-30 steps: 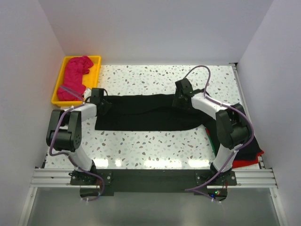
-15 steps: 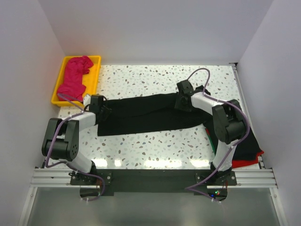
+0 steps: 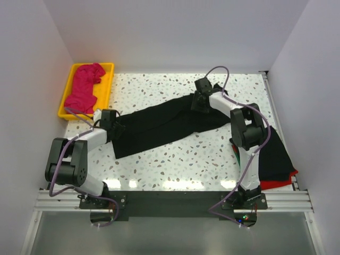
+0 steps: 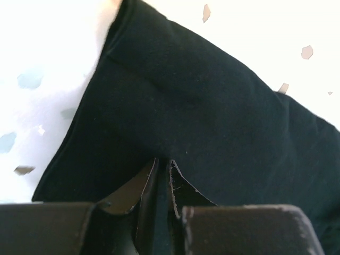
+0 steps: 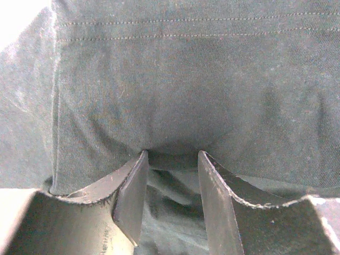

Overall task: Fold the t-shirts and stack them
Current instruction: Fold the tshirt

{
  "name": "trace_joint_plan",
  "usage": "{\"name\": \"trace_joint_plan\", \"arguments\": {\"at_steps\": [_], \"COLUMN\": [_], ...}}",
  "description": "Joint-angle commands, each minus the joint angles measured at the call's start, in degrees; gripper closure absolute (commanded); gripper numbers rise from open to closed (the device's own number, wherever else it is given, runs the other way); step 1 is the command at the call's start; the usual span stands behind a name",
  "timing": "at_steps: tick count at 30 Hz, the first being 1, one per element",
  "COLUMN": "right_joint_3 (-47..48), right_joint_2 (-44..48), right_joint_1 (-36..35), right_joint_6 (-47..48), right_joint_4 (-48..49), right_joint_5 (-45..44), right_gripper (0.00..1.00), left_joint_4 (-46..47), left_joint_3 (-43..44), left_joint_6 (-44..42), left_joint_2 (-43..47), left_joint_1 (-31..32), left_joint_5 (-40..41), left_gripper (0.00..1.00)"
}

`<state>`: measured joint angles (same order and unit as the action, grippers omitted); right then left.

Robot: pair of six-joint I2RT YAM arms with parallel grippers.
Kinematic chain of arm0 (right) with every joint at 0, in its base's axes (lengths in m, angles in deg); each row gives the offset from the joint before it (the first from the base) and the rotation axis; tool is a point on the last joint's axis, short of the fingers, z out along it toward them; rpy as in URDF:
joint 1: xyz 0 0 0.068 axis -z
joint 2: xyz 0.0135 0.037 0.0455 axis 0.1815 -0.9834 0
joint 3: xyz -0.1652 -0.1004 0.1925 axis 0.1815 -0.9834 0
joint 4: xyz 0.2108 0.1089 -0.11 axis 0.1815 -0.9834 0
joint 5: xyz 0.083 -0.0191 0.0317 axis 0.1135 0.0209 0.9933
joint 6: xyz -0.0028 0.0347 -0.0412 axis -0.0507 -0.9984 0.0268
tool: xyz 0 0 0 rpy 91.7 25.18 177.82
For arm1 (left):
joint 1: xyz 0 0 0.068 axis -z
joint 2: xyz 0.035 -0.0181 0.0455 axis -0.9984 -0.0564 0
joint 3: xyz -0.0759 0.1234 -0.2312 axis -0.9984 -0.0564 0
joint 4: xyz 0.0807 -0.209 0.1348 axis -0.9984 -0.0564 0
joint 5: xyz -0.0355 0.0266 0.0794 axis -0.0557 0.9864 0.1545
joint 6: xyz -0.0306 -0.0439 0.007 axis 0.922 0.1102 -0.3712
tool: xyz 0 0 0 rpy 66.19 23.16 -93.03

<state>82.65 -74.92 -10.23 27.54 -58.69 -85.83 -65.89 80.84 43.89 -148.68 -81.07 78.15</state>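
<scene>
A large black t-shirt (image 3: 159, 125), folded into a long band, lies slanted across the speckled table from near left to far right. My left gripper (image 3: 112, 123) is shut on its left end; in the left wrist view the jaws (image 4: 163, 159) pinch a thin fold of the black cloth (image 4: 202, 106). My right gripper (image 3: 200, 103) holds the far right end. There the fingertips (image 5: 172, 153) stand apart with bunched dark cloth (image 5: 186, 79) between and over them. A magenta-pink t-shirt (image 3: 85, 87) lies crumpled in the yellow tray (image 3: 93, 65).
More shirts, a black one (image 3: 276, 159) over a red one (image 3: 279, 183), lie at the right edge beside the right arm's base. White walls close in the left, back and right sides. The yellow tray fills the far left corner.
My right gripper has carried the shirt's right end toward the back, and the band has swung from level to slanted. The left gripper has shifted only slightly with its end.
</scene>
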Motion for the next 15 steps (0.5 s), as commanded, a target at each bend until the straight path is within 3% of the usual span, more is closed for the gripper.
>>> {"name": "trace_joint_plan", "arguments": {"at_steps": [1,7,15], "right_joint_3": [6.8,15.25,22.8], "right_joint_2": [-4.64,-10.28,-9.58], "right_joint_1": [0.21,1.26,3.2], "right_joint_6": [3.05,7.97,14.39], "right_joint_4": [-1.97,-6.63,-9.35], "right_joint_5": [3.39,1.72,-0.74], "right_gripper": [0.54,0.54,0.5], "left_joint_4": [-7.5,-8.11,-9.35], "left_joint_3": [-3.43,-8.0,-10.64], "left_joint_6": [-1.54,0.3,4.87], "left_joint_2": [1.5,6.07,10.11], "left_joint_1": [0.37,2.91,14.86], "left_joint_5": [-1.25,-2.84,-3.1], "left_gripper": [0.83,0.84,0.85]}}
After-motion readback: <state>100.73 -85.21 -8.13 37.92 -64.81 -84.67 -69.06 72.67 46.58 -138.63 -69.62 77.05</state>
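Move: The black t-shirt, a long strip of cloth, already lies under both my hands at fingertip height: its middle is about 24 cm to the right of my left hand and 3 cm ahead, and some 16 cm left of my right hand and 7 cm back. The yellow bin is roughly 15 cm left of my left hand and 17 cm ahead. The dark folded pile is about 34 cm right of my right hand and 22 cm back. I swing the t-shirt round between two hands that stay down on the cloth. My left hand, fingers nearly shut, drags its end back about 6 cm, curving increasingly to the right by as much, and turns some 10 degrees clockwise. My right hand, fingers still half open, pushes its part forward about 5 cm, drifting left and then back right while turning slightly counter-clockwise. ##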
